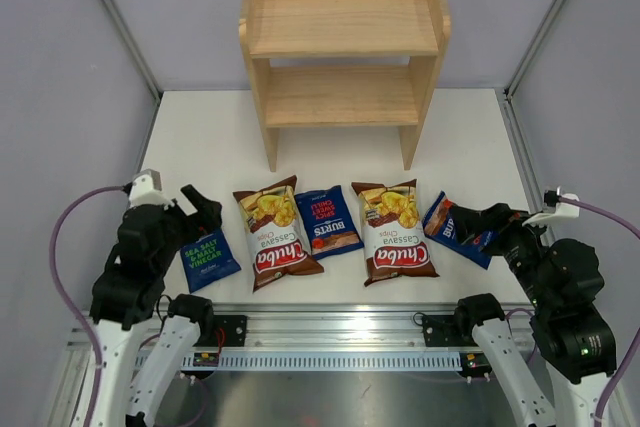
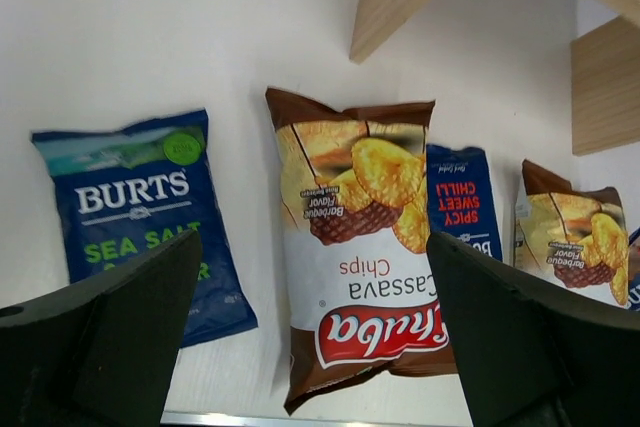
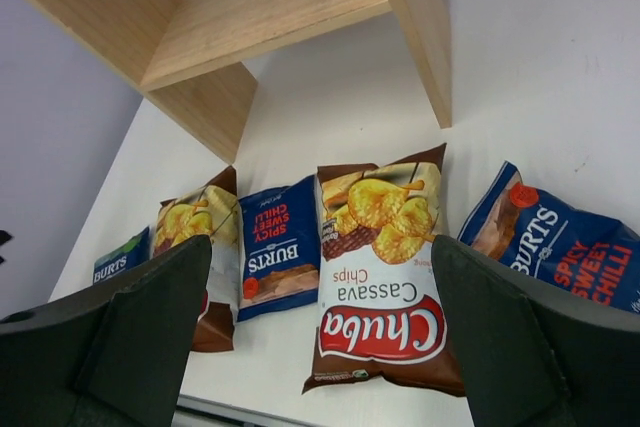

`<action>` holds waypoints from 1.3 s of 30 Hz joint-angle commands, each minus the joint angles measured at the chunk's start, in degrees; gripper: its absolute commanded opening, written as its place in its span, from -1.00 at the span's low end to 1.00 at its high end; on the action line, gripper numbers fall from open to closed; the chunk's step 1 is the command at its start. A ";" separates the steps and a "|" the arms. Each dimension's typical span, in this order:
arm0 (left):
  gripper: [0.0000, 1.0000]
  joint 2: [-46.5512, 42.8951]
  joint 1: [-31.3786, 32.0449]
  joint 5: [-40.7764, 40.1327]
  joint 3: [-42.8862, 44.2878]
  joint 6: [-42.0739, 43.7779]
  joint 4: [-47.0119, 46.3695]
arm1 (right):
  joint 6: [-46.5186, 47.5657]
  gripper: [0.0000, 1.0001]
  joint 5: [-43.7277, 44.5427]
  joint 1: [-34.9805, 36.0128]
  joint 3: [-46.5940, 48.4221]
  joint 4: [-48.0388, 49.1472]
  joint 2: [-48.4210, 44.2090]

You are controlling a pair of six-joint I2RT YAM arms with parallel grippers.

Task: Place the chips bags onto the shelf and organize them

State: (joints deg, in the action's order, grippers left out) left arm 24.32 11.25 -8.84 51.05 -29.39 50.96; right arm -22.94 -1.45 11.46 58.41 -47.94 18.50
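Note:
Several chips bags lie flat in a row on the white table. From the left they are a blue Burts sea-salt bag [image 1: 208,255], a brown Chuba bag [image 1: 276,232], a blue Burts spicy bag [image 1: 327,219], a second Chuba bag [image 1: 395,230] and another Burts spicy bag [image 1: 455,227]. The wooden two-tier shelf [image 1: 343,57] stands behind them with both tiers bare. My left gripper [image 1: 200,207] hovers open over the sea-salt bag's far end, framing the left Chuba bag [image 2: 360,177]. My right gripper [image 1: 482,219] hangs open over the rightmost Burts bag, framing the right Chuba bag [image 3: 385,257].
A metal rail [image 1: 330,332] runs along the table's near edge, just in front of the bags. Grey walls close in the left, right and back sides. Bare white table [image 1: 330,147] lies between the bags and the shelf legs [image 1: 410,147].

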 commanded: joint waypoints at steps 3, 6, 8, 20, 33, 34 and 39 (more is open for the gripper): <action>0.98 7.49 0.18 2.97 -8.94 -9.79 -12.71 | -2.28 0.99 -6.28 0.05 -1.55 6.63 -0.93; 0.98 12.15 0.09 -0.28 -13.68 -13.66 -19.56 | -2.55 0.99 -8.03 0.05 -1.46 7.16 -0.57; 0.98 15.14 -0.08 1.87 -18.06 -14.64 -30.00 | -2.99 0.99 -9.26 0.05 -1.81 7.77 -0.40; 0.98 41.67 -8.25 15.52 -26.17 -18.33 -63.69 | -1.94 0.99 -12.25 0.05 -1.11 7.07 -1.63; 0.85 58.03 -8.78 21.41 -34.69 -27.12 -89.35 | -2.81 0.99 -15.33 0.14 -2.87 9.36 -0.48; 0.83 58.65 -8.78 21.41 -35.05 -27.30 -90.41 | -2.81 0.99 -15.33 0.05 -2.87 9.36 -0.40; 0.44 64.54 -8.78 23.95 -35.93 -29.58 -98.76 | -3.08 0.99 -15.60 0.05 -2.60 9.62 -0.22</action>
State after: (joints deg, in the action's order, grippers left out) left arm 85.52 2.68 13.13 17.06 -57.52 -41.30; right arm -25.80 -15.79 11.46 55.35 -41.32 17.56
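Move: The left Chuba bag's middle lies about 6 cm ahead of the left hand, 10 cm to its right and 22 cm below; its top end reaches some 10 cm farther out. The Burts sea salt bag is level with the hand, about 6 cm left; the Burts sweet chilli bag lies 9 cm ahead, 22 cm right, both some 23 cm down. From the right hand, that Chuba bag is roughly 9 cm ahead, 37 cm left and 30 cm below. Plunge the open left gripper about 21 cm down while reaching 16 cm forward and a little right to the left Chuba bag's top end, rolling it some 35 degrees so its left side dips. With the fingers straddling the left part of that end, begin closing them on it. Meanwhile swing the empty right hand slightly left, turning it counter-clockwise. ##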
